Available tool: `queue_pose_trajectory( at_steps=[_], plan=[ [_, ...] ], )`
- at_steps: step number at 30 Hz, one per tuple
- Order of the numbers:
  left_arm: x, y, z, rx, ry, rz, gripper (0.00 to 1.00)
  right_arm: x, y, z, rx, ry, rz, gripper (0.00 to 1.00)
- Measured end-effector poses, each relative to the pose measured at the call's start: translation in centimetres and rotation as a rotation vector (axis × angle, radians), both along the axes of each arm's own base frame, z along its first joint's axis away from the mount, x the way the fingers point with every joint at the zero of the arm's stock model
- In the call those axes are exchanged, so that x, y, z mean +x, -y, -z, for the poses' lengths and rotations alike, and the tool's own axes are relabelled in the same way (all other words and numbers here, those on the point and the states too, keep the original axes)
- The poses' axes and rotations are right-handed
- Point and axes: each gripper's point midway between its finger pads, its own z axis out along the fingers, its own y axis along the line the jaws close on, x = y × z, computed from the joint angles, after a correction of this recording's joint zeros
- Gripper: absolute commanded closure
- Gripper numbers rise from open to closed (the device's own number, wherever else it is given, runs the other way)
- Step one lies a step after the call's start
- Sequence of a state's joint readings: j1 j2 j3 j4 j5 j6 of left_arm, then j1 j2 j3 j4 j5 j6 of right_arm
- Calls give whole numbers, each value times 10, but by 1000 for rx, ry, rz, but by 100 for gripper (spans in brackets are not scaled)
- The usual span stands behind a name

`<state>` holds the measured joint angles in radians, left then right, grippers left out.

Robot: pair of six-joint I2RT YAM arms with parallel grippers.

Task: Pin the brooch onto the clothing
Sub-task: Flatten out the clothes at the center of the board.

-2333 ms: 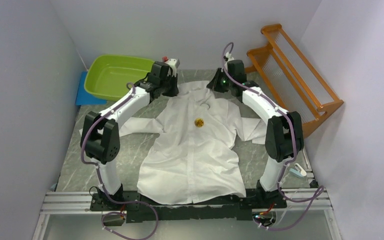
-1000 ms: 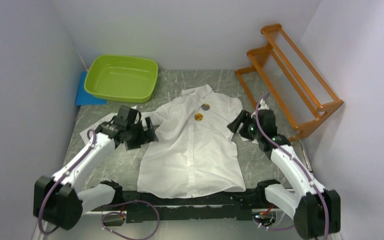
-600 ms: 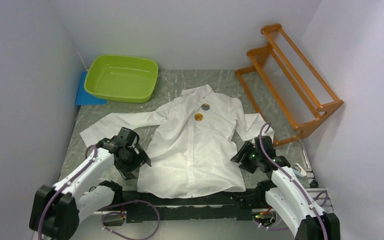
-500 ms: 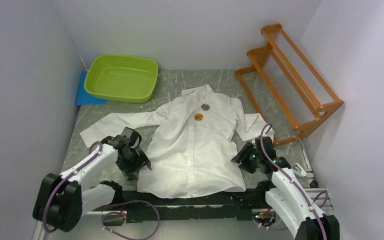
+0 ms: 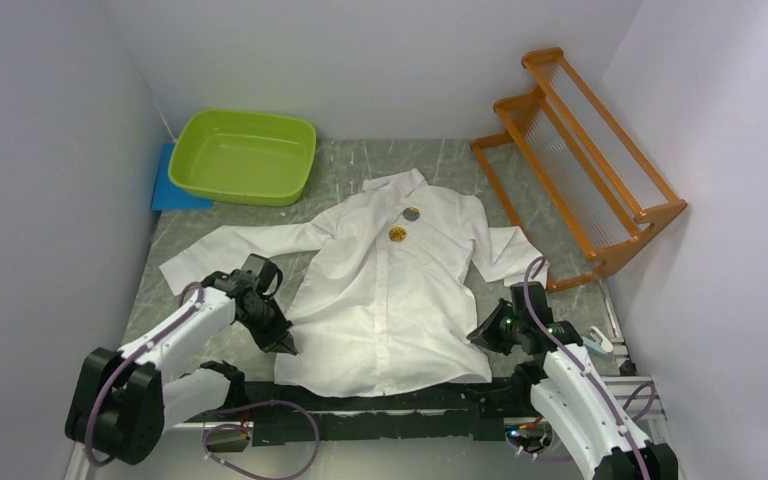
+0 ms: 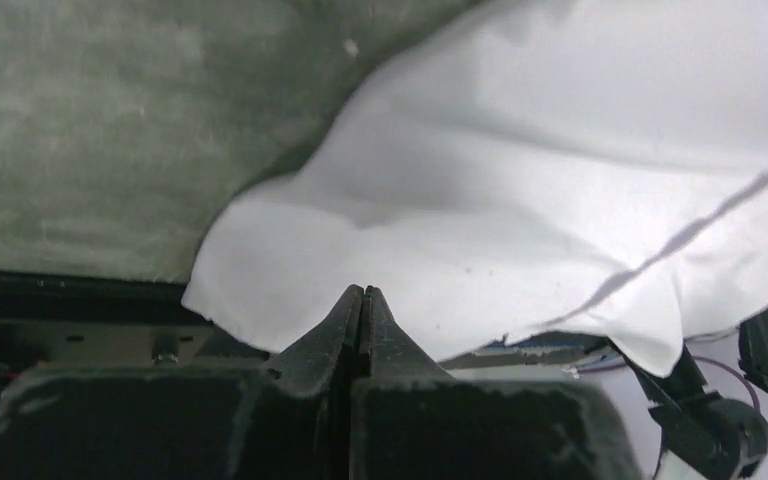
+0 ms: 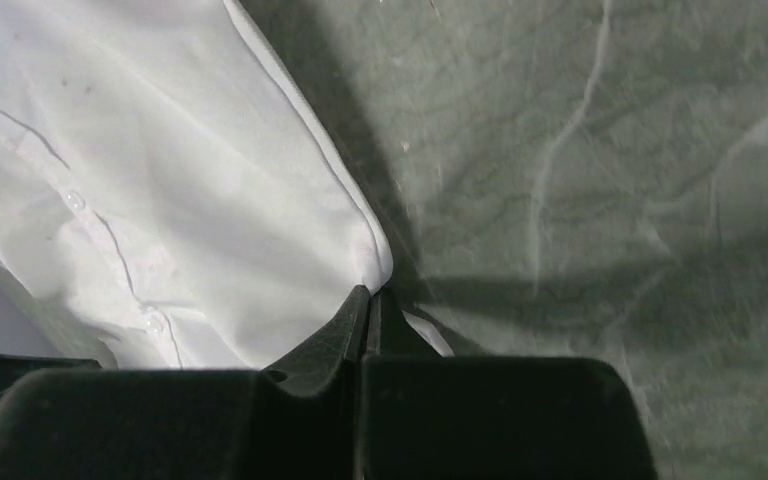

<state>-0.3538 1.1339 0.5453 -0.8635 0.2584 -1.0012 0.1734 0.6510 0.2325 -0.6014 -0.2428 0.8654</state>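
The clothing, a white long-sleeved shirt [image 5: 390, 300], lies flat and face up on the grey table. A round gold brooch [image 5: 397, 234] sits on its chest by the button line, and a small silver disc [image 5: 411, 212] lies just above it. My left gripper [image 5: 288, 348] is shut at the shirt's lower left hem; in the left wrist view its tips [image 6: 362, 290] meet over the white fabric [image 6: 520, 200], nothing between them. My right gripper [image 5: 478, 335] is shut at the lower right hem, its tips [image 7: 370, 292] at the shirt [image 7: 160, 180] corner.
A lime green basin [image 5: 244, 155] stands at the back left on a blue mat [image 5: 172, 190]. An orange wooden rack [image 5: 585, 165] leans along the right side. An aluminium rail [image 5: 140, 405] runs along the near edge, with a small white and blue object [image 5: 598, 343] at the right.
Both arms have drawn back from the shirt's collar to its lower hem corners. Both grippers, open a second ago, have shut. The brooch and shirt lie unmoved.
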Motion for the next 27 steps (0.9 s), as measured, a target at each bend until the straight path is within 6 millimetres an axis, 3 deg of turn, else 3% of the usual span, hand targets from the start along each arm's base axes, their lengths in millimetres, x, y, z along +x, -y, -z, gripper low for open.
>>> queue_pose_trajectory(
  at_steps=[7, 11, 13, 15, 17, 18, 23, 27],
  plan=[
    [-9, 4, -47, -77, 85, -18, 97, -3, 6, -36, -17, 36, 32, 100],
    [-29, -1, -56, -79, 56, -25, 95, -6, 12, -55, -33, 64, 63, 97],
    [-39, -7, -59, -59, 32, -25, 80, -13, 16, -55, -43, 52, 81, 80],
    [-40, -10, -66, -43, 44, -26, 50, -21, 20, -53, -54, 37, 95, 63],
    [-32, -15, -77, -18, 93, -25, 27, -25, 21, -53, -57, 43, 100, 51],
    [-26, -17, -83, -2, 128, -24, 21, -25, 21, -55, -55, 57, 94, 47],
    [17, -22, -107, 74, 264, -4, 14, -16, 7, -72, -6, 146, -1, 41],
    [66, -18, -103, 135, 306, 65, 13, -1, -16, -87, 80, 213, -129, 37]
  ],
)
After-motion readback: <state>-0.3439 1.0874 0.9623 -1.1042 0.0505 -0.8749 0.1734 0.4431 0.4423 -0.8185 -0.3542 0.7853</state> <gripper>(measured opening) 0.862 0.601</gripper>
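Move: Below and behind the left hand, which holds the shirt's lower left edge, the hem's left corner lies about 6 cm back, 3 cm left and 2 cm down; the gold brooch is some 20 cm ahead and 18 cm right. From the right hand, shut on the other edge, the hem's right corner is about 7 cm back and 4 cm right, the gold brooch 19 cm ahead and 13 cm left, the silver brooch 22 and 10. Lifting the shirt's lower edges about 6 cm, both hands draw back towards the hem, the left by 4 cm, the right by 2–3 cm while also going right. Both then open and let go. Still rising, the left swings some 10 cm forward and tips its fingers outward; the right goes forward and about 4 cm left over the shirt. ##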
